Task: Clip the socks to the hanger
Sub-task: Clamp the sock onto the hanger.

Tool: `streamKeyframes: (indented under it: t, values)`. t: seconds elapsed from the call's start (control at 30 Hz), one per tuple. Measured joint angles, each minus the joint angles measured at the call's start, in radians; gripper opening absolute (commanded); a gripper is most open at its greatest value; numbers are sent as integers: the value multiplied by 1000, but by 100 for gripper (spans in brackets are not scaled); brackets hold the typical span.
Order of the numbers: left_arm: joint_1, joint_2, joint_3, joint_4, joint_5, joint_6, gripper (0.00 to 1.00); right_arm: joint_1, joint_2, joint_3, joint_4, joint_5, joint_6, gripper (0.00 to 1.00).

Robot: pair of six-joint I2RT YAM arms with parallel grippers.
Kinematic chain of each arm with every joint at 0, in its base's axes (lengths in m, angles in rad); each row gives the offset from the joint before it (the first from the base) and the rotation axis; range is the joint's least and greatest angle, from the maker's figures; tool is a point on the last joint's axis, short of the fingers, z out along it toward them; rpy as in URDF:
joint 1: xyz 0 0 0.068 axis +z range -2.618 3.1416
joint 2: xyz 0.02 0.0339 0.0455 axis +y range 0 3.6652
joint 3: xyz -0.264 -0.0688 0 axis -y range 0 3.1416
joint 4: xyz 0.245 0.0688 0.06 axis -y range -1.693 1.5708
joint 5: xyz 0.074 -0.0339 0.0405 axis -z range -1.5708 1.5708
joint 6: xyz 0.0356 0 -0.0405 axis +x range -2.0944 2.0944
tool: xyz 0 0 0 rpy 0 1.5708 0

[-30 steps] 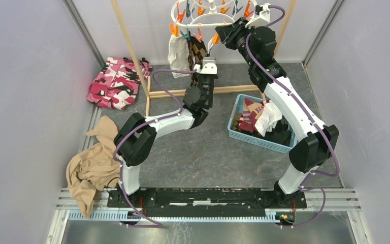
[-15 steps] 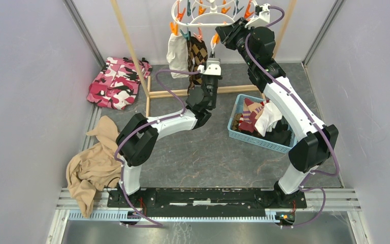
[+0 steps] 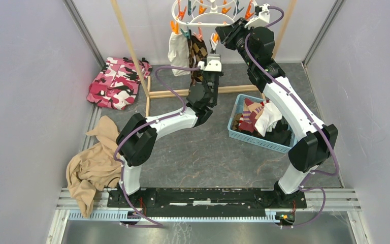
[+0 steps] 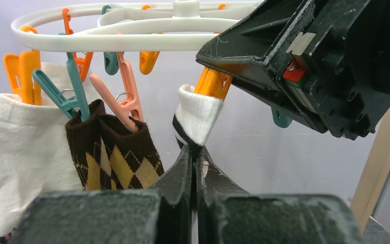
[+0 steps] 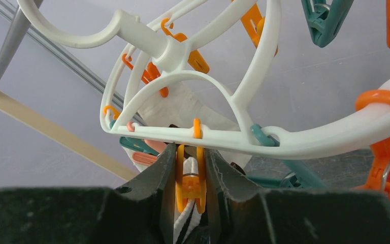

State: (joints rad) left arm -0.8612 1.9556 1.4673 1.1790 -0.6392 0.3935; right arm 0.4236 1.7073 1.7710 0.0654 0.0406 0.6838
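Observation:
The white hanger (image 4: 132,38) carries orange and teal clothespins. A plain white sock (image 4: 25,147) and a brown argyle sock (image 4: 114,157) hang clipped at its left. My left gripper (image 4: 194,152) is shut on a white sock with dark stripes (image 4: 199,114), whose cuff reaches up into an orange clothespin (image 4: 212,84). My right gripper (image 5: 190,152) is shut on that orange clothespin (image 5: 190,188), squeezing its handles just under the hanger's rim (image 5: 244,137), and the striped sock (image 5: 185,223) shows between the clip's legs. From above, the left gripper (image 3: 213,57) sits just below the right gripper (image 3: 221,33).
A blue basket (image 3: 256,140) with more socks stands on the floor at the right. The wooden rack frame (image 3: 129,46) holds the hanger. A pink camouflage cloth (image 3: 117,81) lies at the back left and a tan garment (image 3: 91,170) at the front left.
My left gripper has carried the striped sock up and to the right, under the clothespin. The right gripper has stayed on the clip.

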Motion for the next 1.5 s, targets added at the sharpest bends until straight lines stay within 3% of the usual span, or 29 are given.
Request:
streamKeyframes:
  t: [0.2, 0.5, 0.67, 0.83, 1.03, 1.5]
  values:
    - [0, 1, 0, -10, 0, -3, 2, 0, 2, 2, 0, -1, 1, 32]
    - [0, 1, -1, -21, -14, -4, 3, 0, 2, 2, 1, -4, 5, 48]
    - [0, 1, -1, -23, -15, -6, 15, 0, 2, 1, -8, -5, 8, 54]
    - [0, 1, -1, -26, -17, -21, 35, 0, 2, -3, -15, -5, 7, 61]
    - [0, 1, -8, -26, -19, -38, 51, 0, -7, -19, -16, -4, 0, 67]
    - [2, -66, -161, -97, 46, -100, 63, -2, -119, -123, -8, -6, -43, 77]
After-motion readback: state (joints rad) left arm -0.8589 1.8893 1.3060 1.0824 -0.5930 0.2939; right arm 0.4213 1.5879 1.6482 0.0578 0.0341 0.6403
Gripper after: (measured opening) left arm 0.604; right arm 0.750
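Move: The orange clip is already squeezed in the right gripper, its middle about 1 cm below the fingers, with the hanger rim some 4 cm above those fingers. The left gripper pinches the white striped sock just under its cuff; from it the clip sits about 5 cm up, 1 cm ahead and 1 cm right. The hanging argyle sock is roughly 6 cm left, 2 ahead and 4 below the left gripper, the plain white sock some 15 cm left, 4 ahead and 4 below. Hold both grippers in place and open the right one first, so the orange clip's handles spread and its jaws shut on the sock cuff; then open the left to let go of the sock. Sink the left gripper about 5 cm down along the sock, tipping slightly downward, while the right, open wide, draws back some 3 cm and a little right, away from the rim. ##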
